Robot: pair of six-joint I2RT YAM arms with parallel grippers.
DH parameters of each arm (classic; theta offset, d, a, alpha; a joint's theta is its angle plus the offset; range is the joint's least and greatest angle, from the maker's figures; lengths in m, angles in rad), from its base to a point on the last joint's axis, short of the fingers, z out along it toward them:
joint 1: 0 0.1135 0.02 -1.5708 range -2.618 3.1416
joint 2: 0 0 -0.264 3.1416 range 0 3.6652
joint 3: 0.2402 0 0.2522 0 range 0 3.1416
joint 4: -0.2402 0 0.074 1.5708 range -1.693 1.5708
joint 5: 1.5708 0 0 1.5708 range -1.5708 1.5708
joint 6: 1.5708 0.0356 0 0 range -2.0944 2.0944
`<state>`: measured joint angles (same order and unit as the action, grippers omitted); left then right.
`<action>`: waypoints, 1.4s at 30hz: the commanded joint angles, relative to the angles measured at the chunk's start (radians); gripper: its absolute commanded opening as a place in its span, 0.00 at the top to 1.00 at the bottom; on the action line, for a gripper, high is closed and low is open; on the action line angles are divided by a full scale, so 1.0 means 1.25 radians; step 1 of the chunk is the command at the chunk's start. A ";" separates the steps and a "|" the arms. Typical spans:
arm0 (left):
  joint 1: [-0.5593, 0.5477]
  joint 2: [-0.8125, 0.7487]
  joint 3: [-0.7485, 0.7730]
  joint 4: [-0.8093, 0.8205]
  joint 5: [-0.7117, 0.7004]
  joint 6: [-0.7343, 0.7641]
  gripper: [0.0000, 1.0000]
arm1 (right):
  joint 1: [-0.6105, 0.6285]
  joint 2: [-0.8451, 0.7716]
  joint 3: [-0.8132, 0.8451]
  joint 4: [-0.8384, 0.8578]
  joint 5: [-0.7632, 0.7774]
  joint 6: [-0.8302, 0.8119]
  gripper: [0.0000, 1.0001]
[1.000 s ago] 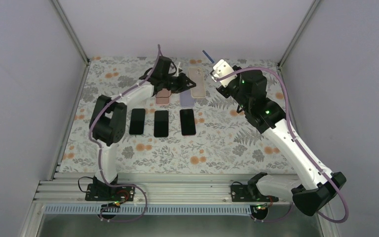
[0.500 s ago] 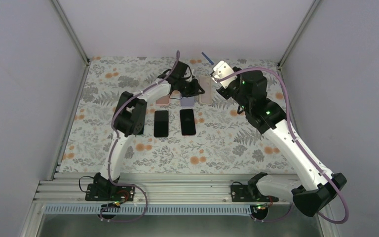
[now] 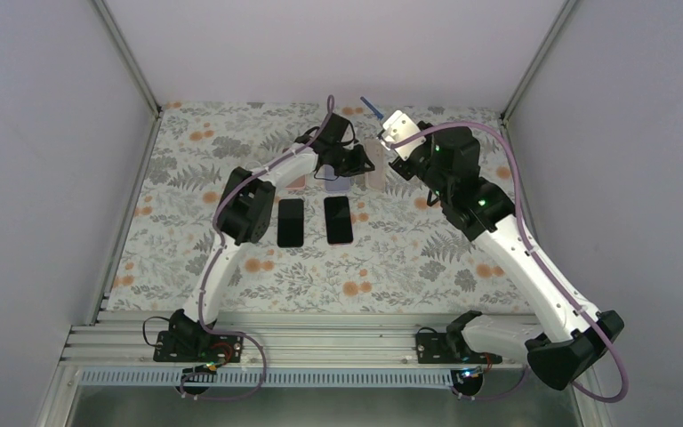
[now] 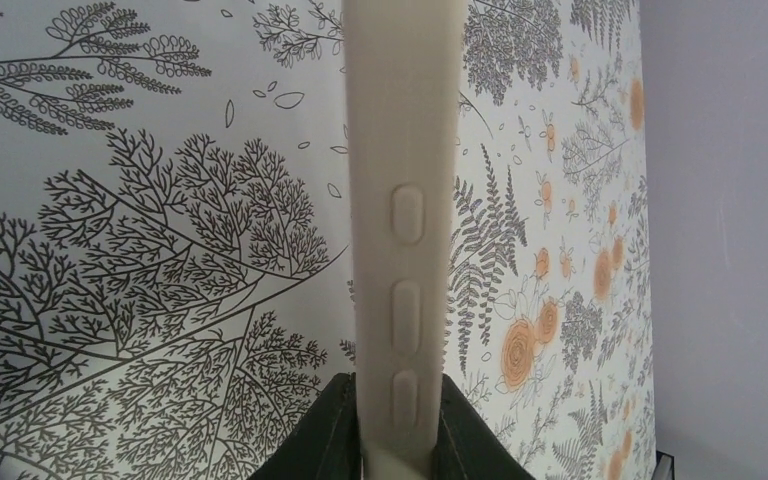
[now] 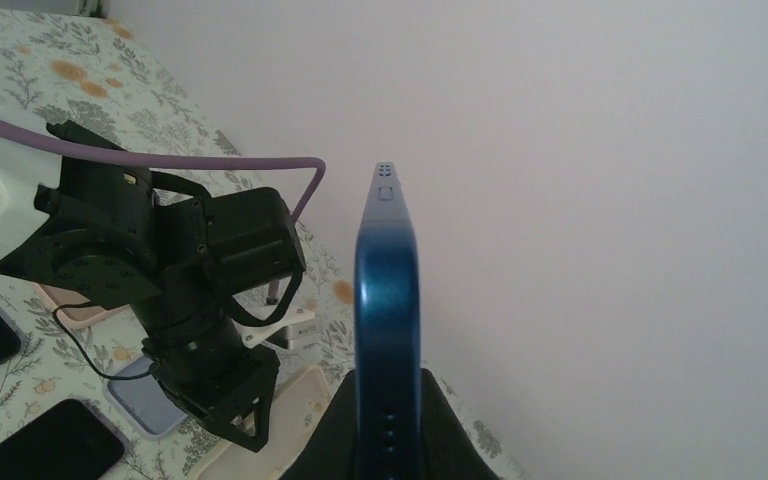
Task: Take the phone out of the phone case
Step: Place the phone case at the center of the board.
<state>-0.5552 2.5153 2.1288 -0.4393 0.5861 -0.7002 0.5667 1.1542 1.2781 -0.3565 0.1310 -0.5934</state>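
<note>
A cream phone case [image 4: 400, 200] shows edge-on in the left wrist view, its side buttons facing the camera. My left gripper [image 4: 395, 388] is opening around its near end. From above the phone case [image 3: 376, 165] sits tipped up at the back of the table, with the left gripper [image 3: 362, 165] on its left side. My right gripper [image 5: 387, 385] is shut on a blue phone [image 5: 387, 290], held edge-on in the air above the case. From above only the phone's blue tip [image 3: 371, 103] shows, past the right gripper [image 3: 389, 124].
Two black phones [image 3: 291, 222] [image 3: 339, 220] lie face up mid-table. A lavender case [image 3: 338, 184] and a pink case [image 3: 295, 181] lie in the back row, partly under the left arm. The back wall stands close behind both grippers.
My left arm has come down and a little to the right with the cream case, which has tipped up. The right arm and blue phone have held still.
</note>
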 commanded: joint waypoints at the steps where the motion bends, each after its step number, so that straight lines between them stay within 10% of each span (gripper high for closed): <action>1: -0.007 0.027 0.028 -0.006 -0.025 -0.016 0.82 | -0.008 0.005 0.018 0.044 -0.021 0.023 0.96; 30: -0.055 -0.112 0.016 -0.103 -0.256 0.172 0.24 | -0.012 -0.021 0.009 0.042 -0.021 0.024 0.96; 42: -0.043 -0.360 -0.186 -0.016 -0.301 0.223 0.00 | -0.015 -0.065 -0.035 0.053 0.005 -0.008 0.96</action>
<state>-0.6201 2.2108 1.9564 -0.5320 0.2409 -0.4599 0.5545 1.1183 1.2575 -0.3695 0.1139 -0.5953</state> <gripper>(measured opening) 0.966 0.052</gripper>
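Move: My left hand still pinches the near-upright left long edge of the tilted beige phone case, whose middle is about 3 cm to the right and 3 cm below, level fore and aft. The purple case lies some 9 cm to my left hand's left, level with it; the nearer black phone is about 16 cm back and 8 cm left, both some 5 cm below. From my right hand the beige case is about 15 cm ahead, 3 cm left and 34 cm below. I ease my left hand down about 2 cm while its fingers spread from nearly shut, letting go of the beige case's edge. Then I lift away from the case by roughly 10 cm, drawing a little left and back near the end, as the fingers open almost fully and tip some 25 degrees, steeper down and forward. ##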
